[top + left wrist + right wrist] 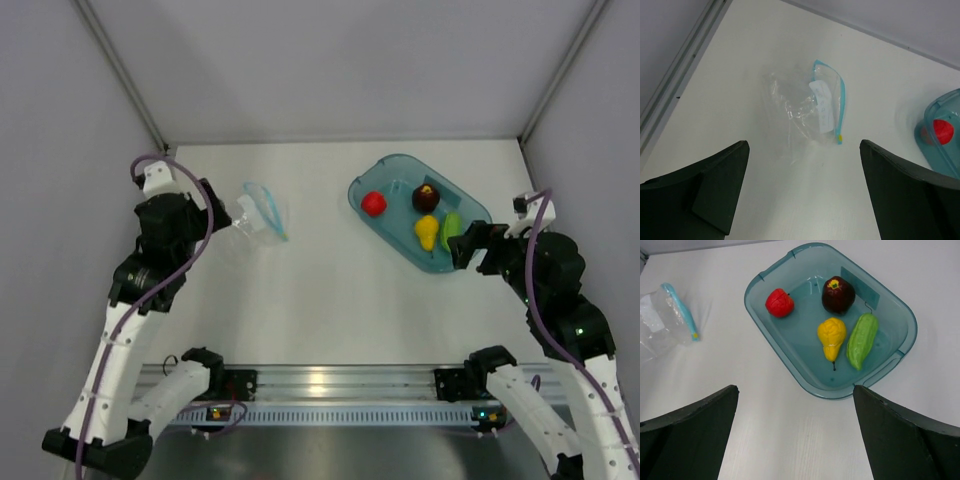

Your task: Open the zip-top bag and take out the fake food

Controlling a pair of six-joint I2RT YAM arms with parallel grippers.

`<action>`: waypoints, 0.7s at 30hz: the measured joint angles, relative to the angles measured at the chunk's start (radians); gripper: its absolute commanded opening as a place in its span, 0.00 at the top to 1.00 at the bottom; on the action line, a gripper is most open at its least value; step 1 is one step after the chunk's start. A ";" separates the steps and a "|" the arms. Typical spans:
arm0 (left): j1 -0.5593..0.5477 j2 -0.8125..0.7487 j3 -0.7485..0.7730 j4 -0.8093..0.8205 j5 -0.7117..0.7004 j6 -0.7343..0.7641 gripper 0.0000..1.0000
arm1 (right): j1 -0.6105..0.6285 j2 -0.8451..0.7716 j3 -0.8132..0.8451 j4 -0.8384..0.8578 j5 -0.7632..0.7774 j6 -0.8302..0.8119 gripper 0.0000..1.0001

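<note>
The zip-top bag (262, 215) (810, 105) (665, 320) lies crumpled on the white table, and its blue strip bows into a loop. No coloured piece shows inside it. My left gripper (228, 212) (804, 145) stands open high above the table, holding nothing. The fake food lies in a teal tray (400, 215) (797, 342): a red piece (374, 204) (779, 302), a maroon one (425, 198) (838, 295), a yellow pear (427, 232) (831, 335) and a green oblong (452, 226) (861, 340). My right gripper (465, 248) (795, 387) hangs open high above the tray's right end, with nothing between its fingers.
Grey walls close the table on the left, back and right. A metal rail (330, 380) with both arm bases runs along the near edge. In the left wrist view the tray's corner (935, 107) and the red piece (942, 131) show at the right edge.
</note>
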 measured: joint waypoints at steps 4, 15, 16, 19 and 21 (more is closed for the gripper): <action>0.000 -0.167 -0.095 -0.018 0.041 0.066 0.02 | 0.000 -0.037 0.000 -0.023 0.021 -0.033 0.01; 0.000 -0.523 -0.113 -0.148 0.053 0.217 0.02 | 0.010 -0.146 0.000 -0.074 0.102 -0.107 0.00; 0.000 -0.540 -0.113 -0.166 0.053 0.222 0.02 | 0.013 -0.154 0.000 -0.077 0.115 -0.113 0.01; 0.000 -0.593 -0.112 -0.212 0.060 0.235 0.02 | 0.034 -0.177 0.000 -0.090 0.172 -0.126 0.01; 0.000 -0.625 -0.108 -0.245 0.061 0.238 0.02 | 0.058 -0.199 -0.003 -0.100 0.217 -0.133 0.01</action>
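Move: The emptied zip-top bag lies roughly 18 cm ahead of my left hand, practically in line with it and some 31 cm below. From my right hand the bag is about 46 cm to the left, 26 cm ahead and 29 cm down. The bin stands about 25 cm straight ahead of my right hand and 26 cm below it; the yellow pear in it lies roughly 20 cm ahead and 1 cm to the right of that hand. My left hand, empty and wide open, draws straight back some 15 cm at height, away from the bag and easing about 4 cm to the left, while its fingers tip up nearer level by about 15 degrees. My right hand, also open and empty, backs off more slowly from the bin, about 4 cm back and as much to the right, rolling a little right side up and turning slightly clockwise. ##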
